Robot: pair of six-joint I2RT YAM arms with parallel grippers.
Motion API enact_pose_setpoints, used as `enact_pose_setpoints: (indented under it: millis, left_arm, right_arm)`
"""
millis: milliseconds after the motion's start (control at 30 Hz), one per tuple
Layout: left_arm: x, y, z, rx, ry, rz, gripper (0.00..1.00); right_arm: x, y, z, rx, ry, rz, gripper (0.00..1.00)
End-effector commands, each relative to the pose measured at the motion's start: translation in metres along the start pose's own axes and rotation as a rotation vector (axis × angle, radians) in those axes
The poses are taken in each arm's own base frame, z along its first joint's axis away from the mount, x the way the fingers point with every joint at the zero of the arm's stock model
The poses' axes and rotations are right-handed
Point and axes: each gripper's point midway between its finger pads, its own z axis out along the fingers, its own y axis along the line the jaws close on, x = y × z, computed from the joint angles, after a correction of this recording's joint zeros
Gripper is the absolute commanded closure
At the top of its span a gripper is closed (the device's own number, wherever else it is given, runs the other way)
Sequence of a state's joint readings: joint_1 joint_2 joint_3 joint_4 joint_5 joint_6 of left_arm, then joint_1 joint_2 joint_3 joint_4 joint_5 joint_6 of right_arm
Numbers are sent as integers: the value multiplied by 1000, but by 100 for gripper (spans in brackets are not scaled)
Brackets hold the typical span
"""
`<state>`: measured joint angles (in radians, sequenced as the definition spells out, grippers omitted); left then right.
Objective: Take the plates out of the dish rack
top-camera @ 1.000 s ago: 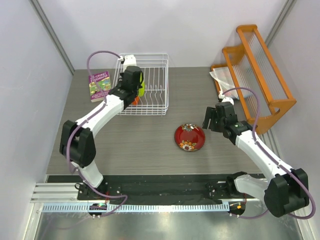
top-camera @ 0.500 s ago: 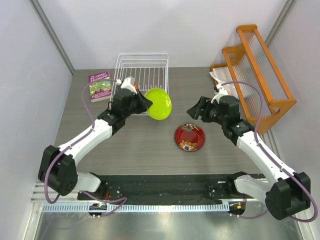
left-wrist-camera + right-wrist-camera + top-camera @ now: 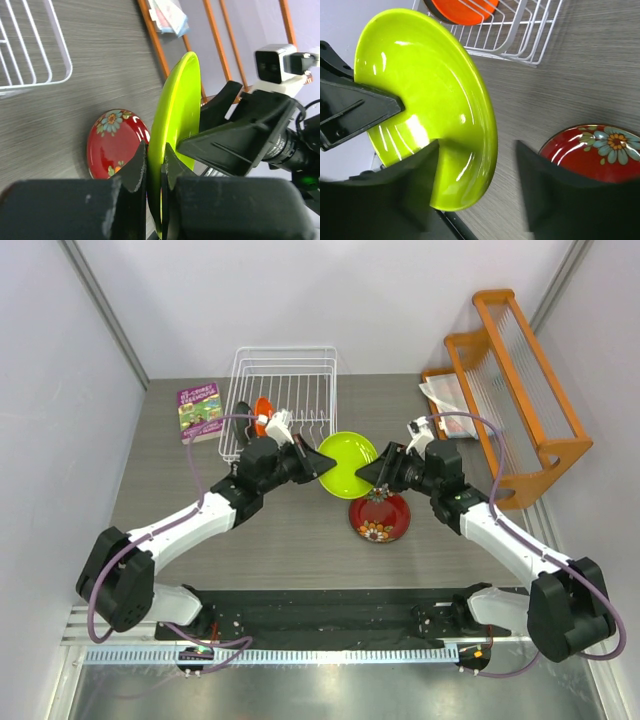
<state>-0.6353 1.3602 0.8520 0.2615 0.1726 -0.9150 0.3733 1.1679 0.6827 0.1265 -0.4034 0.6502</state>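
My left gripper (image 3: pixel 322 462) is shut on the rim of the lime green plate (image 3: pixel 350 462) and holds it on edge in the air, right of the white wire dish rack (image 3: pixel 285 390). In the left wrist view the jaws (image 3: pixel 154 156) pinch the plate (image 3: pixel 176 115). My right gripper (image 3: pixel 385 468) is open, its fingers straddling the plate's opposite rim (image 3: pixel 427 95) with a gap at one side. The dark red floral plate (image 3: pixel 379 517) lies flat on the table below. An orange plate (image 3: pixel 262 409) and a dark plate (image 3: pixel 243 416) stand in the rack.
A book (image 3: pixel 202 411) lies left of the rack. An orange wooden rack with clear slats (image 3: pixel 520 380) stands at the far right, with a white packet (image 3: pixel 445 395) beside it. The walls close in on both sides.
My left gripper lifted the green plate out of the rack and carried it right, over the table's middle. My right gripper swung left to meet the plate's rim.
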Motion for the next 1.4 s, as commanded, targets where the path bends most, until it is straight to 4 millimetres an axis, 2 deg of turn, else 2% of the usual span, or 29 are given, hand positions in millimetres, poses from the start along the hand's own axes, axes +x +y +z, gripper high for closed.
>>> enact_pose_setpoints:
  millis: [0,33,200,267,400,433,500,533,567,600,633,700,800,833,867,900,1000,1100,1133,1200,1267,1367]
  left_arm:
    - [-16,-32,-2,116,-57,-2,100]
    - [-16,-31,-2,116,-57,-2,100]
    - [-8,-27,1,111,-23,-12,100]
    - [-4,-25,1,107,-20,-17,100]
    - [-3,-20,1,90,-22,-7,100]
    - [-1,-17,1,78,-11,-1,96]
    - [-1,-14,1,53,0,18,80]
    - [-1,-12,0,46,-5,25,84]
    - [0,-9,0,40,-10,27,84]
    - [-1,-9,0,46,-21,26,67]
    - [-1,-7,0,39,-23,23,55]
    - [1,-4,1,32,-17,37,51]
    - [-1,2,0,-1,-25,52,38]
    - [-3,2,-1,-5,-32,56,38]
    - [-5,3,-1,-14,-40,61,34]
    - [-9,8,-4,-49,-58,68,26]
    - [-22,12,-15,-112,-104,119,9]
    - [-51,27,-29,-261,-202,207,0]
    - [-65,36,-35,-338,-256,226,1]
    - [-81,40,-44,-413,-285,305,0]
    - [-95,54,-52,-528,-323,363,1]
    - [-114,64,-58,-646,-371,411,1]
  right_arm:
    - [-10,21,2,-102,-39,-23,52]
    - [-10,22,2,-106,-40,-27,67]
    - [-9,38,1,-212,-44,-39,81]
    - [-7,40,1,-229,-33,-37,98]
    - [-2,32,3,-188,-14,-30,99]
    - [-4,31,1,-178,-24,-31,99]
    - [-4,23,1,-132,-36,-35,99]
    - [-6,20,-1,-110,-46,-37,99]
    - [-4,12,-2,-67,-41,-32,99]
    - [-5,11,-3,-52,-43,-48,99]
    - [-6,10,-5,-38,-46,-56,99]
    - [-10,5,-15,18,-68,-63,99]
    - [-17,-1,-28,85,-111,-83,99]
    - [-19,-3,-31,103,-120,-92,99]
    - [-13,-9,-34,135,-102,-82,99]
    - [-15,-9,-38,150,-111,-85,99]
    - [-13,-25,-50,247,-116,-78,99]
    - [-3,-47,-60,361,-101,-50,99]
    - [-1,-55,-62,400,-100,-44,99]
    - [9,-64,-64,426,-77,-32,99]
    - [17,-71,-62,446,-54,-19,99]
    - [27,-81,-57,476,-18,8,99]
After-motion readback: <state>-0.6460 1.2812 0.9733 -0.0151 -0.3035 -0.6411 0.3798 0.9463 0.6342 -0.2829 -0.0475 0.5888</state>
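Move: The green plate, pinched at one rim by the left fingers, has its middle about 5 cm right and 4 cm ahead of the left hand; its free rim sits between the right hand's open fingers, its middle 5 cm left and 3 cm ahead of that hand. The red plate lies on the table roughly 14 cm below the right hand, 5 cm right and 3 cm back. From the left hand, the orange plate in the rack is some 18 cm ahead, 15 cm left and 9 cm lower. Closing on the free rim while nearly in place, the right hand pinches the green plate and rises a little; only then do the left fingers open wide and let go. The right hand carries the green plate about 8 cm right, then also down and slightly back, over the red plate, turning clockwise. The left hand dips, then heads left and forward towards the rack, turning some 20 degrees counter-clockwise. ##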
